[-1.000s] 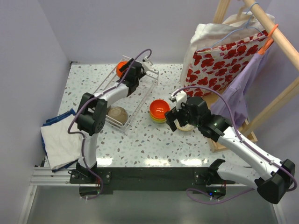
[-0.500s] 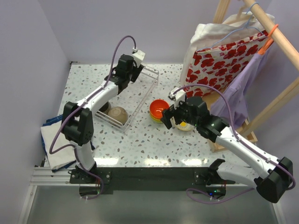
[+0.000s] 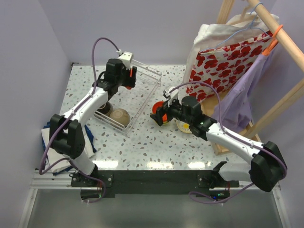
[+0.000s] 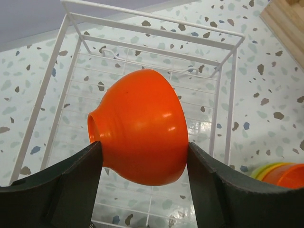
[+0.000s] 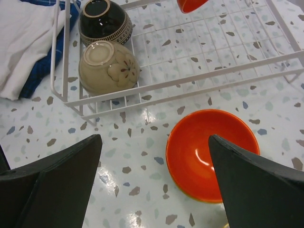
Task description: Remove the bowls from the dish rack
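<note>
My left gripper [image 4: 145, 146] is shut on an orange-red bowl [image 4: 140, 126], held on its side above the far end of the white wire dish rack [image 4: 152, 19]. From above, that gripper [image 3: 126, 76] hangs over the rack [image 3: 145, 102]. A tan bowl [image 5: 108, 66] and a dark brown bowl [image 5: 103, 21] lie upside down at the rack's near end. My right gripper [image 5: 154, 137] is open, well above the table over another orange-red bowl [image 5: 211, 154] that tops a stack [image 3: 156, 114]. A cream bowl [image 3: 186, 126] sits just right of the stack.
A white and blue towel [image 3: 59, 140] lies at the table's left edge. A wooden clothes rack [image 3: 266, 71] with hanging clothes and a floral bag [image 3: 221, 64] stands at the right. Walls close off the back and left.
My left arm has lifted the orange-red bowl up out of the rack and turned it. My right gripper has swung left, from beside the cream bowl to over the stack.
</note>
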Controlling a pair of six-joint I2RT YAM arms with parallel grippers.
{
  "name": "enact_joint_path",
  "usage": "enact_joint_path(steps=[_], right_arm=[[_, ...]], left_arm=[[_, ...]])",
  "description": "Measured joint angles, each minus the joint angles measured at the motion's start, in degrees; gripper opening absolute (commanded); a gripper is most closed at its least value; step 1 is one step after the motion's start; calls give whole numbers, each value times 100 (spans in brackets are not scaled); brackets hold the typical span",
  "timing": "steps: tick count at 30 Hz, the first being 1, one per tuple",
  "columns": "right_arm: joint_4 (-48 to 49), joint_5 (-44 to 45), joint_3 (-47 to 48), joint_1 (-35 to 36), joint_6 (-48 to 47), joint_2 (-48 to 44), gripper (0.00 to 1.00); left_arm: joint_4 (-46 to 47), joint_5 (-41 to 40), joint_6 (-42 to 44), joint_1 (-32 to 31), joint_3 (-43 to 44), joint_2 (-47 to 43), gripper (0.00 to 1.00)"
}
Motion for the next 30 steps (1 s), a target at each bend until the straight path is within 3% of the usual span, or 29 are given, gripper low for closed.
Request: enact_joint_path(steps=[13, 22, 26, 29, 30], right_arm=[[1784, -739, 586, -37, 264, 1593, 98], [2197, -942, 1414, -72, 199, 2245, 95], [2236, -962, 1641, -149, 125, 2441, 87], [2229, -1001, 1777, -188, 46, 2588, 66], [2221, -1019, 1821, -195, 28, 2634, 52]], left_arm=[[448, 1508, -1631, 501, -1099, -1252, 4], [1416, 2546, -2837, 501, -1803, -1606, 2], [1762, 2868, -3241, 501, -1985, -1668, 2], [1939, 3025, -3456, 501, -2059, -1720, 2], [1971, 3064, -3510, 501, -2070, -1740, 2]])
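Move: The orange bowl is already held in the left gripper, with the open right gripper, where it is to be taken, some 20 cm back and 14 cm to the right of the left hand, about level. From the right hand, that bowl is about 21 cm ahead, 13 cm left and near level. The stacked bowls sit some 7 cm ahead, 2 cm right and 11 cm below the right hand; the tan bowl about 4 cm ahead, 17 cm left and 11 cm down. Bring the left gripper back about 9 cm, up 6 and finally rightward, rolling it some 45 degrees left side down, keeping its grip so the orange bowl's mouth faces the right gripper. Meanwhile reach the right gripper forward and left, about 9 cm each way and rising late, to the rim, one finger inside and one outside, and begin closing a quarter of the way. ##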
